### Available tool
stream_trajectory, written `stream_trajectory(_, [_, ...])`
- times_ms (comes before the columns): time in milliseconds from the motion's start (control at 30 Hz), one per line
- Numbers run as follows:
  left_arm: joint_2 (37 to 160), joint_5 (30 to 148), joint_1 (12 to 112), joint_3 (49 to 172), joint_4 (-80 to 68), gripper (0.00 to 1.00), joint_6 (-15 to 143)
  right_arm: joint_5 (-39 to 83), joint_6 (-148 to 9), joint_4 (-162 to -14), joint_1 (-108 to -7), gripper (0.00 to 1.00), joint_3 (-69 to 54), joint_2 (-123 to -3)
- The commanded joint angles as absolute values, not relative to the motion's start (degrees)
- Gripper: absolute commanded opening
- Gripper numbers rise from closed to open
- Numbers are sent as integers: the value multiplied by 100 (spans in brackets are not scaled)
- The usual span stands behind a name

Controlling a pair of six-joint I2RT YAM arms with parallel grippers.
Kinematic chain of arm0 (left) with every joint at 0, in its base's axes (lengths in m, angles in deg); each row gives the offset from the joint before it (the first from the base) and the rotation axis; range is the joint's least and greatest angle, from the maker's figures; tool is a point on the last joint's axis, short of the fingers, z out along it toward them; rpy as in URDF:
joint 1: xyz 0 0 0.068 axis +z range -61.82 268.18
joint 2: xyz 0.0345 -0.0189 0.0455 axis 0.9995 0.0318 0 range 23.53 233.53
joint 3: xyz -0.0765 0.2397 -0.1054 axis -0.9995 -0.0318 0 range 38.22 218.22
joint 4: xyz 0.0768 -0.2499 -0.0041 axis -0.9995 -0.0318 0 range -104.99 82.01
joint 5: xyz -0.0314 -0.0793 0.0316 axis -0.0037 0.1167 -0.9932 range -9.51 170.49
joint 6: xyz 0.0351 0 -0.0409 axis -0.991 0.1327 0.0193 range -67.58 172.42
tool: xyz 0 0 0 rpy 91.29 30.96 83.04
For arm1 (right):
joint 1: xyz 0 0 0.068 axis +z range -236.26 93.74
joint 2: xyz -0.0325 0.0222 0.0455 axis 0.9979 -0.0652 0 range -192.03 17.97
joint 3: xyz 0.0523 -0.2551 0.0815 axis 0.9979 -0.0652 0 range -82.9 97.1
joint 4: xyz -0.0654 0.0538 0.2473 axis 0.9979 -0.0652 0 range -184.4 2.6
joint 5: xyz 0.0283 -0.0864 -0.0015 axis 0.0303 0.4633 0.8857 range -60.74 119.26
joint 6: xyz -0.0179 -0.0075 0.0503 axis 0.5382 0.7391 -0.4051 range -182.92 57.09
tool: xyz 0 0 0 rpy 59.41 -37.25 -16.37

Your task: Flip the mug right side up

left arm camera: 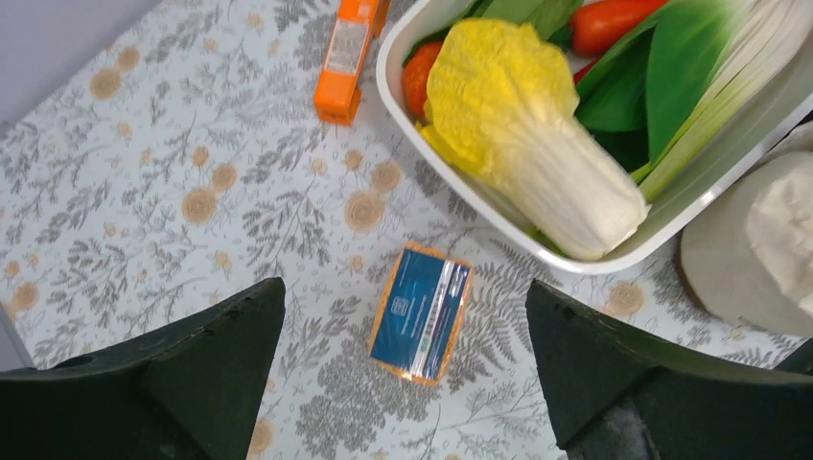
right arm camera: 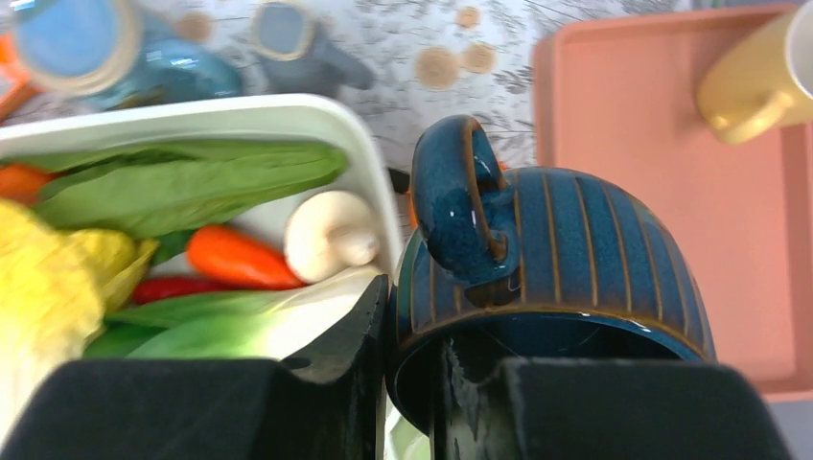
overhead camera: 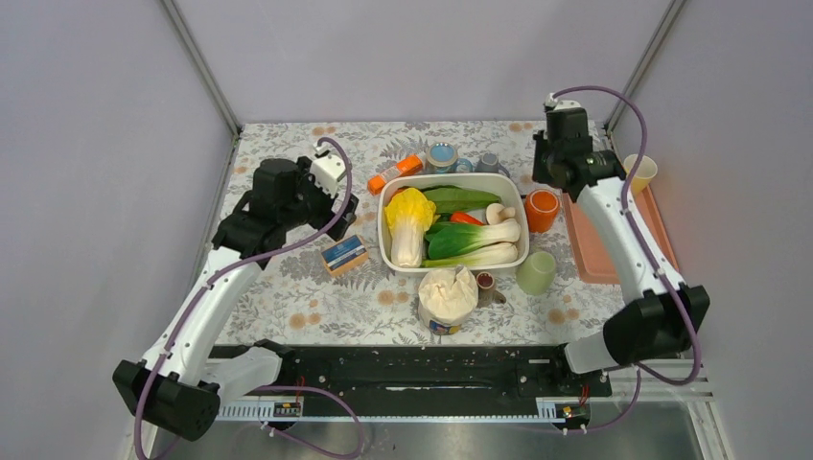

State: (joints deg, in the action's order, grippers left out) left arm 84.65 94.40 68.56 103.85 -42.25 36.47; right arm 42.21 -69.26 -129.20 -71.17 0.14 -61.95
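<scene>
The blue striped mug (right arm camera: pixel 594 259) with a brown rim hangs in my right gripper (right arm camera: pixel 412 374), off the table. Its mouth faces the gripper and its handle (right arm camera: pixel 460 216) points to the left of its body. The gripper is shut on the rim, one finger (right arm camera: pixel 355 355) outside the wall and the other inside. In the top view the right gripper (overhead camera: pixel 561 177) is at the back right and the wrist hides the mug. My left gripper (left arm camera: pixel 403 297) is open and empty above a blue and orange box (left arm camera: pixel 422 311).
A white tub (overhead camera: pixel 453 180) of vegetables stands mid-table. A pink tray (overhead camera: pixel 594 240) with a yellow cup (overhead camera: pixel 639 171) lies at the right. An orange cup (overhead camera: pixel 542 209), a green cup (overhead camera: pixel 536 272), a paper-covered tub (overhead camera: pixel 448 297), an orange tube (overhead camera: pixel 395 172) and a blue upside-down mug surround the tub.
</scene>
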Motion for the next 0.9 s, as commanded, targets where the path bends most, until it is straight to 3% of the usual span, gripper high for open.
stream_trajectory(0, [8278, 8917, 6876, 10082, -4258, 99, 3287, 4394, -6664, -13066, -7814, 0, 828, -6973])
stream_trajectory(333, [8514, 8771, 6877, 9669, -4181, 99, 3168, 3673, -6649, -13066, -8927, 0, 1991, -8796])
stream_trajectory(867, [8982, 8696, 6876, 9535, -4074, 99, 3080, 2801, -6764, -14069, -9709, 0, 4543, -11436])
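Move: The blue mug is already pinched by its rim in the right fingers. Its spot in the pink tray's far left corner lies about 15 cm ahead of the right hand, 20 cm to its right and 25 cm below; the yellow mug stands another 14 cm right of that spot. The orange mug is roughly 7 cm ahead and 8 cm right, the vegetable bin's middle 5 cm ahead and 16 cm left. From the left hand the spot is some 25 cm ahead and 64 cm right. Keeping its pinch on the blue mug's rim, the right hand carries the mug down, right and forward, about 15 cm each way, past the orange mug to the tray's far left corner, tipping the fingers more steeply down by some 20 degrees and swinging clockwise early on; towards the end it mostly sinks. Meanwhile the empty left hand, fingers still wide open, drops about 9 cm towards the blue-wrapped pack on the table and drifts slightly left. ##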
